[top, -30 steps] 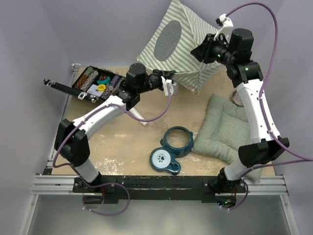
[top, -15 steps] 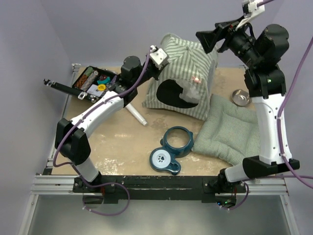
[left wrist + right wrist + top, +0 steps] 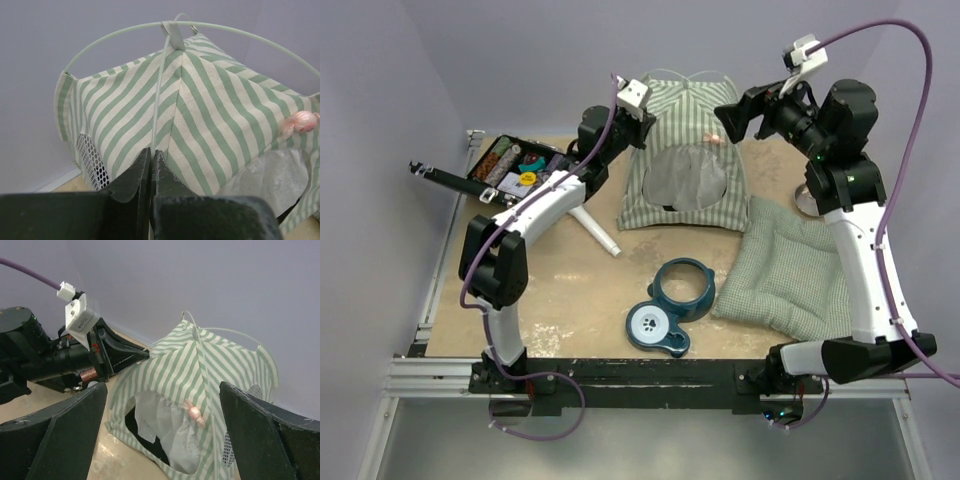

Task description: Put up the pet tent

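Observation:
The pet tent (image 3: 685, 165) stands upright at the back of the table, green-and-white striped, its arched doorway facing the front with white lace and a pink bow (image 3: 713, 138). My left gripper (image 3: 644, 121) is at the tent's upper left edge. In the left wrist view its jaws (image 3: 151, 151) are shut on a thin white pole (image 3: 159, 90) running down the striped fabric (image 3: 215, 105). My right gripper (image 3: 729, 118) hovers above the tent's upper right, open and holding nothing. In the right wrist view its fingers (image 3: 65, 435) spread wide around the tent (image 3: 170, 370).
A green checked cushion (image 3: 785, 270) lies right of the tent. A teal double bowl stand (image 3: 672, 305) sits in front. A black tray of small items (image 3: 515, 168) is at the back left, a white stick (image 3: 598, 232) lies beside the left arm, and a metal bowl (image 3: 807, 200) sits behind the right arm.
The tent has turned from tilted to upright with its doorway facing front. My right gripper let go of it, opened wide and drew back. The left gripper stayed shut and swung toward the back.

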Robot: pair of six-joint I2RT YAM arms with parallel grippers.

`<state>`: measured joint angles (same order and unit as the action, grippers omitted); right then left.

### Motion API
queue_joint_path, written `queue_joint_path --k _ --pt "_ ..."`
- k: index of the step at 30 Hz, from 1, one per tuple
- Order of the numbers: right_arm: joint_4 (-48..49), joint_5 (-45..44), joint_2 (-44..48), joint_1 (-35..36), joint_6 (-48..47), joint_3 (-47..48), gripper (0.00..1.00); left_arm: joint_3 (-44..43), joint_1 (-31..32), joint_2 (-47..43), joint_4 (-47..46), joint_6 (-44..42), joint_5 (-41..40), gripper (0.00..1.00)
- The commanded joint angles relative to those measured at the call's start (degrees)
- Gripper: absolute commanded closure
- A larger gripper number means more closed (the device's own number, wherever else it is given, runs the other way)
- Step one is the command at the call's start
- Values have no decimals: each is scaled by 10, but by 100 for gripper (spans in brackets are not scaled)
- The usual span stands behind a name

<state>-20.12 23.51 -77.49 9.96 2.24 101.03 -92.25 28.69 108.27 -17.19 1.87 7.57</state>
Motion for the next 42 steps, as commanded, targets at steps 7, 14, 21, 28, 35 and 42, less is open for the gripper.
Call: queue_joint_path --k 7,14,21,28,35,42 --pt "-117 24 39 -12 -160 -37 1 13 -17 -70 7 -38 44 30" --pt "-289 -49 4 -115 -238 -67 3 78 -24 -217 130 -35 207 28" --pt "-374 -103 -30 -277 -318 -136 5 102 94 -147 188 72 281 21" --pt "-313 -223 3 -428 -359 -265 3 41 186 3 94 195 252 0" --pt "-229 -268 9 -550 -420 -353 3 -13 255 104 98 276 102 0" --pt "-165 -261 7 -571 -417 -424 5 -55 294 177 115 287 -24 0"
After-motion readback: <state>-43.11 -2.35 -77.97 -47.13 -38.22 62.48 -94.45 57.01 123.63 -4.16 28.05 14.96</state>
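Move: Ahead and slightly right of the left hand, its shut fingers at the tent's left side, the tent's middle is 5 cm out, 11 right and 14 down. The cushion's middle lies about 19 cm back, 40 right and 28 below that hand; the teal ring 23 back, 10 right, as low. From the right hand the cushion is 5 cm back, 25 right, 46 down, and the metal bowl 15 out, 34 right, 48 down. Opening wide, the left fingers let go of the thin pole at the tent; that hand backs off and lifts some 7 cm, then sweeps right and down over the cushion's left edge, tipping its fingers down. The right hand, already open, swings about 40 cm right and nearly as far down, then also back, to the cushion's right edge, fingers tipping down and turning clockwise. ##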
